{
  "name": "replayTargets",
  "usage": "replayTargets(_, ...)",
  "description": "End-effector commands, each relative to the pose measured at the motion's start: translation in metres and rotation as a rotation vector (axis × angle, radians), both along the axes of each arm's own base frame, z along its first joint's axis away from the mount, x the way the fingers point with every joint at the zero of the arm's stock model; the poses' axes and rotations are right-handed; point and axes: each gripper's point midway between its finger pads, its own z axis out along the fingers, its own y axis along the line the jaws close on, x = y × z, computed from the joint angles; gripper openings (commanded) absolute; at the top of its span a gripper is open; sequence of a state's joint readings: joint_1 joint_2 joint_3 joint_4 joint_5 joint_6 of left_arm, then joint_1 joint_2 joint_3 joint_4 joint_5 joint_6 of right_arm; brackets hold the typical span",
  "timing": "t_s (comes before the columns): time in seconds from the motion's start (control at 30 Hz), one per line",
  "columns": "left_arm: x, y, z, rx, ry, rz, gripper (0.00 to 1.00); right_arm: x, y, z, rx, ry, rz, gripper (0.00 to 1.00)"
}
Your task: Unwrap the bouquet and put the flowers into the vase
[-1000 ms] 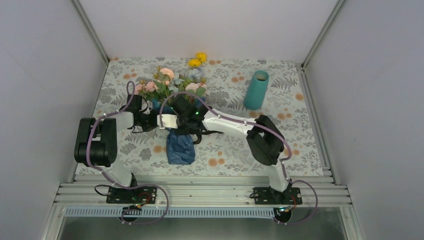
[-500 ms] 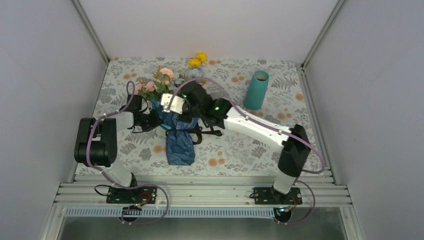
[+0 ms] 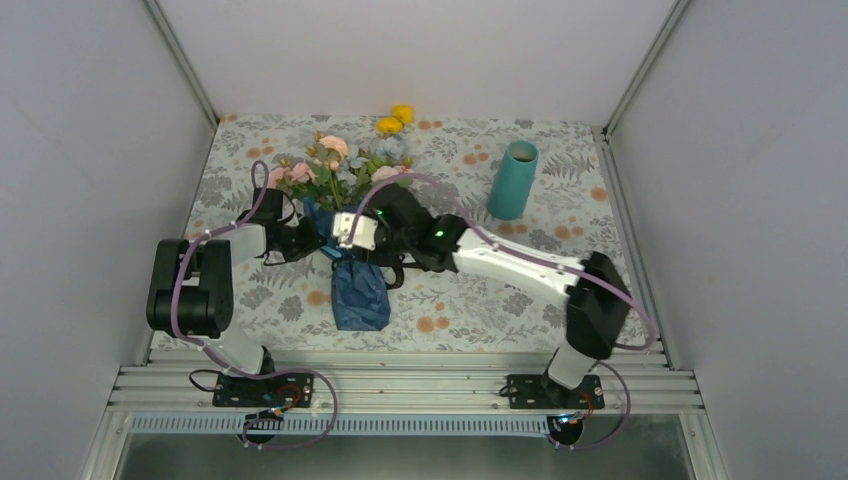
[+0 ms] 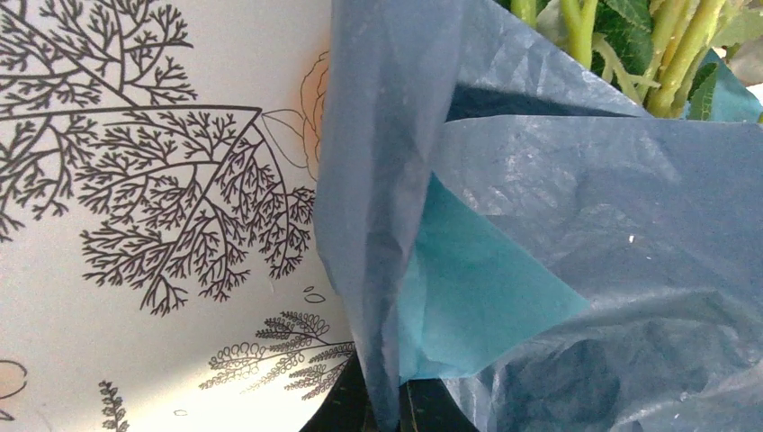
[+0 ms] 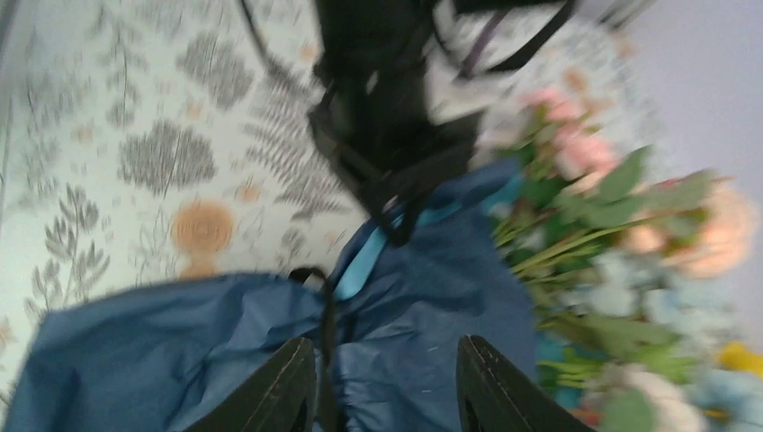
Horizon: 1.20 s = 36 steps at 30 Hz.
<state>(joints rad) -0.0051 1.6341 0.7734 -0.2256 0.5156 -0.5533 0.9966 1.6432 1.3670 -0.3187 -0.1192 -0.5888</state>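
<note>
The bouquet [image 3: 335, 175] lies at the back left of the table, pink and peach blooms pointing away, its stems wrapped in crinkled blue paper [image 3: 360, 295]. My left gripper [image 3: 312, 235] is shut on a fold of that blue paper [image 4: 378, 225]; in the left wrist view the sheet runs down between its dark jaws [image 4: 396, 409], with green stems [image 4: 670, 54] at top right. My right gripper [image 5: 382, 387] hangs open well above the blue paper [image 5: 432, 306], nothing between its fingers [image 5: 279, 391]. The flowers [image 5: 621, 207] lie behind it. The teal vase [image 3: 512, 180] stands upright at back right.
Two yellow blooms [image 3: 395, 118] lie loose near the back wall. A thin black cord [image 5: 326, 315] loops over the paper beside my right gripper. The patterned tablecloth [image 3: 470, 300] is walled in by grey panels left, right and behind.
The right arm lifted higher over the bouquet's wrapped part, and its gripper went from shut to open over the paper. The left gripper kept its hold on the paper.
</note>
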Motion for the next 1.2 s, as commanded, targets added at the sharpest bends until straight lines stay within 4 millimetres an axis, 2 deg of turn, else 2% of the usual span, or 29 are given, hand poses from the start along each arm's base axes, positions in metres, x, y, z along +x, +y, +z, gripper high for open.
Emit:
replayTargets(0.0, -0.004, -0.003, 0.004, -0.013, -0.02, -0.021, 0.02, 0.0, 0.02, -0.05, -0.072, 0.018, 0.077, 0.41)
replayTargets(0.1, -0.004, -0.005, 0.003, -0.02, -0.021, -0.023, 0.02, 0.008, 0.027, -0.082, -0.13, 0.026, 0.081, 0.42)
replayTargets(0.23, -0.004, -0.005, 0.003, -0.026, -0.021, -0.025, 0.02, 0.013, 0.034, -0.115, -0.171, 0.035, 0.108, 0.43)
replayTargets(0.37, -0.004, -0.006, 0.005, -0.028, -0.027, -0.029, 0.02, 0.022, 0.04, -0.133, -0.215, 0.039, 0.094, 0.44)
replayTargets(0.5, -0.004, -0.006, 0.004, -0.029, -0.025, -0.027, 0.02, 0.028, 0.044, -0.141, -0.232, 0.027, 0.089, 0.4)
replayTargets(0.57, -0.003, -0.006, 0.004, -0.03, -0.026, -0.027, 0.02, 0.033, 0.044, -0.142, -0.242, 0.012, 0.072, 0.31)
replayTargets(0.6, -0.003, -0.006, 0.005, -0.029, -0.026, -0.028, 0.02, 0.037, 0.043, -0.141, -0.246, 0.0, 0.054, 0.13)
replayTargets(0.63, -0.003, -0.006, 0.004, -0.025, -0.025, -0.026, 0.02, 0.039, 0.043, -0.137, -0.243, -0.013, 0.039, 0.05)
replayTargets(0.7, -0.004, -0.002, 0.001, -0.003, -0.014, -0.012, 0.02, 0.042, 0.039, -0.127, -0.238, -0.027, 0.013, 0.04)
replayTargets(0.83, -0.003, 0.007, -0.008, 0.044, 0.014, 0.021, 0.02, 0.048, 0.026, -0.081, -0.19, -0.062, -0.084, 0.04)
replayTargets(1.1, 0.001, 0.017, -0.016, 0.098, 0.035, 0.053, 0.02, 0.049, -0.013, 0.03, 0.033, -0.067, -0.279, 0.04)
replayTargets(1.13, 0.001, 0.018, -0.017, 0.103, 0.038, 0.056, 0.02, 0.049, -0.023, 0.058, 0.078, -0.075, -0.327, 0.04)
replayTargets(1.17, 0.001, 0.019, -0.017, 0.109, 0.037, 0.059, 0.02, 0.052, -0.033, 0.076, 0.105, -0.078, -0.388, 0.04)
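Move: The black ribbon around the wrapped stems lies about 16 cm below the open right hand, some 3 cm to its left and 2 cm ahead. From that ribbon, the flower heads are roughly 18 cm farther out and 2 cm left; the blue wrap's loose tail is about 7 cm nearer and 1 cm right. For the left hand, which is pinching the wrap, the ribbon is some 6 cm right, 3 cm back and slightly higher. The right hand drops about 16 cm, pinches the black ribbon and lifts back some 15 cm, left still gripping. ##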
